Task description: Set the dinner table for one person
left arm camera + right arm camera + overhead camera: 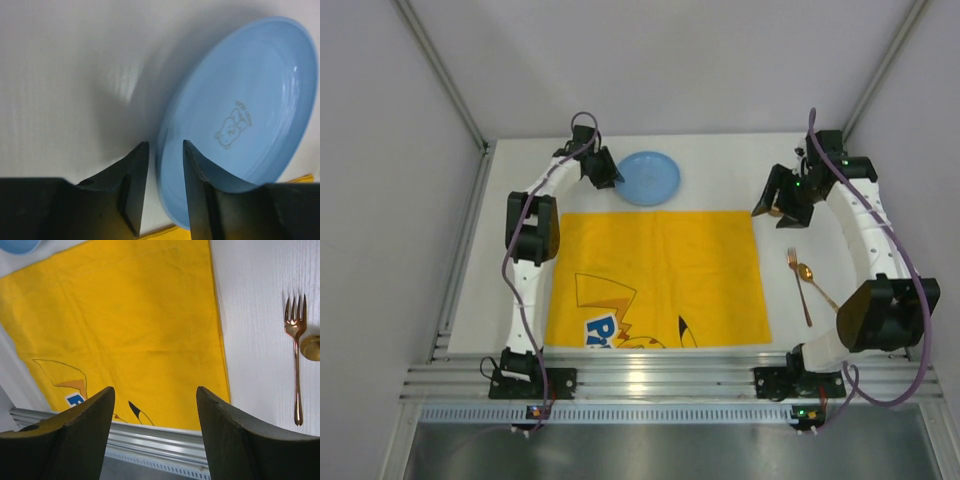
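A blue plate (648, 178) lies on the white dinner table (720, 160) just beyond the yellow cartoon mat (660, 275). My left gripper (612, 178) is at the plate's left edge. In the left wrist view its fingers straddle the rim of the plate (250, 95): one finger (205, 185) is over the plate's face, and the other (132, 180) is outside the rim with a thin strip of table showing between. My right gripper (782, 205) hangs open and empty above the table near the mat's far right corner.
A copper fork (800, 285) and spoon (817, 285) lie on the table right of the mat; both show in the right wrist view, fork (296, 365) and spoon bowl (311, 347). A metal rail (650, 380) runs along the near edge. Grey walls enclose the table.
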`<state>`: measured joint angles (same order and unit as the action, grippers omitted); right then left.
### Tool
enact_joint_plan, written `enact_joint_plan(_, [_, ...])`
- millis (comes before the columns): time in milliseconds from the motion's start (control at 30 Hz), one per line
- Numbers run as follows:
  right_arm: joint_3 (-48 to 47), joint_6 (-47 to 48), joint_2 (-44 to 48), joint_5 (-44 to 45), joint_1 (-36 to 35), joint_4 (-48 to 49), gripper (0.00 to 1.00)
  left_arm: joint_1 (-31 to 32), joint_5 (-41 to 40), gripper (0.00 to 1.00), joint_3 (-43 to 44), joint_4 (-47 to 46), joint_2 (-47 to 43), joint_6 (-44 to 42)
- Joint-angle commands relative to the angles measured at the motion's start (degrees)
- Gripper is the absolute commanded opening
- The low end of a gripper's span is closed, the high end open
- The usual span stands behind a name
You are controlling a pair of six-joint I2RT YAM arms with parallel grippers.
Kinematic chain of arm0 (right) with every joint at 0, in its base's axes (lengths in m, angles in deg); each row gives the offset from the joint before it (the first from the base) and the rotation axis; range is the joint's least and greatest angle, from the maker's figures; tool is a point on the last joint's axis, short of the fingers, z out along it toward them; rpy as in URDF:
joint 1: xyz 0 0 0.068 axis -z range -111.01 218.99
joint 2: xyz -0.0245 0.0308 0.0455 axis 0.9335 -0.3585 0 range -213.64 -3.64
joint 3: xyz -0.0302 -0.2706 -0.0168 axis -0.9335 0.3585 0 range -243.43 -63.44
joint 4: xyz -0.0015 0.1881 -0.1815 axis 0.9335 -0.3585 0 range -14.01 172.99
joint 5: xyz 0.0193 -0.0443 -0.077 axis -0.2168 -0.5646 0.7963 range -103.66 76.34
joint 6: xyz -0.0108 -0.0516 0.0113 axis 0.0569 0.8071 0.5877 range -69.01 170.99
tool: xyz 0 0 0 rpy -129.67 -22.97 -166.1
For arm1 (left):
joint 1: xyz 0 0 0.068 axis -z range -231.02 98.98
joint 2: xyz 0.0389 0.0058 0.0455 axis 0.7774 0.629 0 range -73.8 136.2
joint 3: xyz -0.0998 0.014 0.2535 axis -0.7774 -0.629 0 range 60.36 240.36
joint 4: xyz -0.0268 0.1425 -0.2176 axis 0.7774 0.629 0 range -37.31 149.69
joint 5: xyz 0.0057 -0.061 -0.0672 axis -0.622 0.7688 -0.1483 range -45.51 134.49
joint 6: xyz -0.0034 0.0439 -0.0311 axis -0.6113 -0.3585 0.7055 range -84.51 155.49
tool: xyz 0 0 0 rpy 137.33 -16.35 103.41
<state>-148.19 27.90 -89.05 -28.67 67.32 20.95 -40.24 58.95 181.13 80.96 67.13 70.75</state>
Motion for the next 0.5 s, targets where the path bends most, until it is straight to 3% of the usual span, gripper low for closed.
enact_joint_plan(0, [-3.2,0.8,-1.7,0.8,1.2,-2.6,0.67,0.8,0.9,0.40,2.2,-0.1,2.3,1.3])
enact_joint_plan(167, [-4.4,1.8,-2.1,0.4,4.0,-3.3,0.67,0.9,1.9,0.29,2.5,-0.1,3.5,1.6])
enact_joint_plan(200, [-4.3,1.7,-2.1,0.3,4.1,-3.3,0.67,0.9,2.7,0.22,2.9,-0.3,3.8,1.7])
enact_joint_plan(233, [-3.9,1.8,-2.0,0.0,4.1,-3.3,0.67,0.9,4.2,0.01,3.8,-0.6,4.4,2.1])
enact_joint_plan(467, [-4.9,1.2,-0.1,0.0,4.1,-3.3,0.66,1.6,8.9,0.00,3.8,-3.4,-4.2,2.1])
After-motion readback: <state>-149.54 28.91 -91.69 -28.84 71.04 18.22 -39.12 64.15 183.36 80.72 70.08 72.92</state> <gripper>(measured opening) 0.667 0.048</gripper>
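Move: The blue plate's near rim is already between the left hand's parted fingers, with the plate's middle some 8 cm to that hand's right, about 1 cm ahead and 1 cm below. The yellow placemat's middle lies roughly 27 cm back and 10 cm right of the left hand, and the metal cup about 38 cm right and 4 cm back. From the right hand the plate is some 25 cm ahead, 28 cm left and 17 cm below. The left hand sinks about 1 cm at first and shifts steadily rightward by some 2.5 cm, further in over the blue plate's left side, while its fingers close from a bit under half open to nearly shut and pinch the left rim between their tips. The right hand, empty and with its fingers staying open, drifts about 2 cm right and 1 cm down high above the table, then stops. ##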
